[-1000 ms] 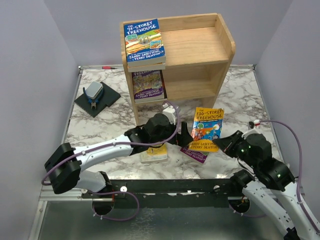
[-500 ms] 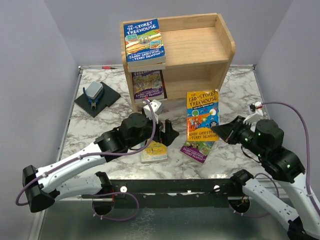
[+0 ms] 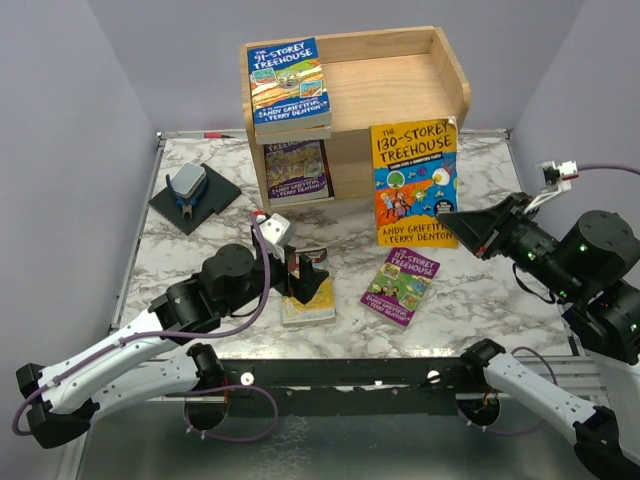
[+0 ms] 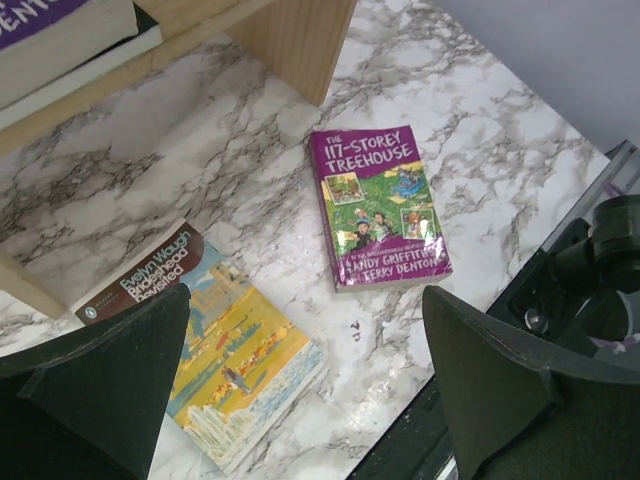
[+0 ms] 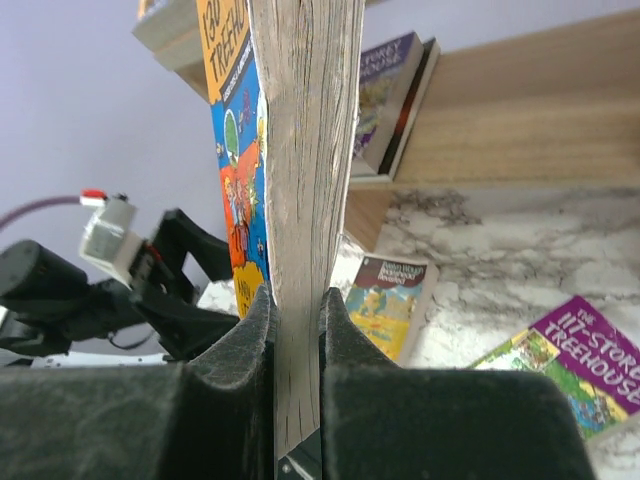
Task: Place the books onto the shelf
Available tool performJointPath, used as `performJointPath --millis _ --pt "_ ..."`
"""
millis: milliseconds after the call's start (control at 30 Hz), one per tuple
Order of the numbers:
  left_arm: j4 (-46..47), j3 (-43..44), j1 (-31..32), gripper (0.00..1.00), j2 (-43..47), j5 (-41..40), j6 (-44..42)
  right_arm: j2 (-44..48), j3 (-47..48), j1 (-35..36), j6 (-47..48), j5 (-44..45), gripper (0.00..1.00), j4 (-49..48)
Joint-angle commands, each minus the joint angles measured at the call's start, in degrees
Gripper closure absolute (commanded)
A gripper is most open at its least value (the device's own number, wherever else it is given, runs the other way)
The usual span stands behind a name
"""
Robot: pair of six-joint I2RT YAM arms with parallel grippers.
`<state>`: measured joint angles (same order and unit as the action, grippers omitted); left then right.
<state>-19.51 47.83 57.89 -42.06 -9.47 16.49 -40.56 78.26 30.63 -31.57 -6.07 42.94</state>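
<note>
My right gripper (image 3: 450,220) is shut on the right edge of an orange "130-Storey Treehouse" book (image 3: 414,180), held upright in the air in front of the wooden shelf (image 3: 400,90). In the right wrist view its page edge (image 5: 305,150) rises between my pads. A blue book (image 3: 288,82) lies on the shelf top, and a purple one (image 3: 297,170) stands in the lower tier. Another purple "117-Storey" book (image 3: 400,287) (image 4: 380,205) lies flat on the marble. My left gripper (image 3: 305,275) (image 4: 300,385) hovers open just left of it, holding nothing.
A yellow-and-blue "Brideshead Revisited" paperback (image 3: 308,305) (image 4: 215,355) lies under my left gripper near the table's front edge. A black pad with a blue-grey tool (image 3: 192,195) sits at the left. Grey walls close in the table on three sides.
My right gripper has raised the orange book off the table, up and back toward the shelf. The left arm has pulled back to the left, its gripper still open.
</note>
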Motion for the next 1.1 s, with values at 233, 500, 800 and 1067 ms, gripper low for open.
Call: performJointPath --millis 233,500,800,1067 --pt "-2.17 -3.9 0.23 0.01 3.18 -1.69 -1.4 -18.39 20.29 -0.15 1.29 3.65 1.0 -4.53" --pt "-2.5 -5.72 0.21 0.01 7.53 -0.98 -1.77 -32.1 34.27 -0.19 -0.26 3.27 1.0 -3.71" --pt "-2.71 -5.91 0.21 0.01 9.6 0.83 -1.88 -42.49 46.08 -1.99 -3.75 3.28 1.0 2.26" --pt "-2.71 -6.06 0.21 0.01 11.31 1.98 -1.78 -48.22 49.5 -6.47 -5.72 -4.49 1.0 4.66"
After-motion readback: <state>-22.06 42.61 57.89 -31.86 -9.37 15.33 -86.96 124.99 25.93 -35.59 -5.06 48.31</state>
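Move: The right hand holds The 130-Storey Treehouse and is bound for the free space on the upper shelf, about 22 cm ahead, 10 cm to its left and 4 cm higher. The 91-Storey stack lies about 16 cm to the left of that space, and the purple book on the lower shelf is 18 cm ahead, 26 cm left and 10 cm down. The 117-Storey book is some 36 cm below, 5 cm ahead. From the empty left hand the free space is roughly 24 cm ahead, 14 cm right, 18 cm up. Still pinching The 130-Storey Treehouse by its right-hand edge, the right hand carries it forward about 17 cm, rising some 8 cm and drifting 6 to 7 cm left, in over the upper shelf beside the 91-Storey stack. Near the end the leftward drift turns slightly back, and the hand begins to sink by a centimetre while tipping down a few degrees. The open left hand eases about 3 cm left. ##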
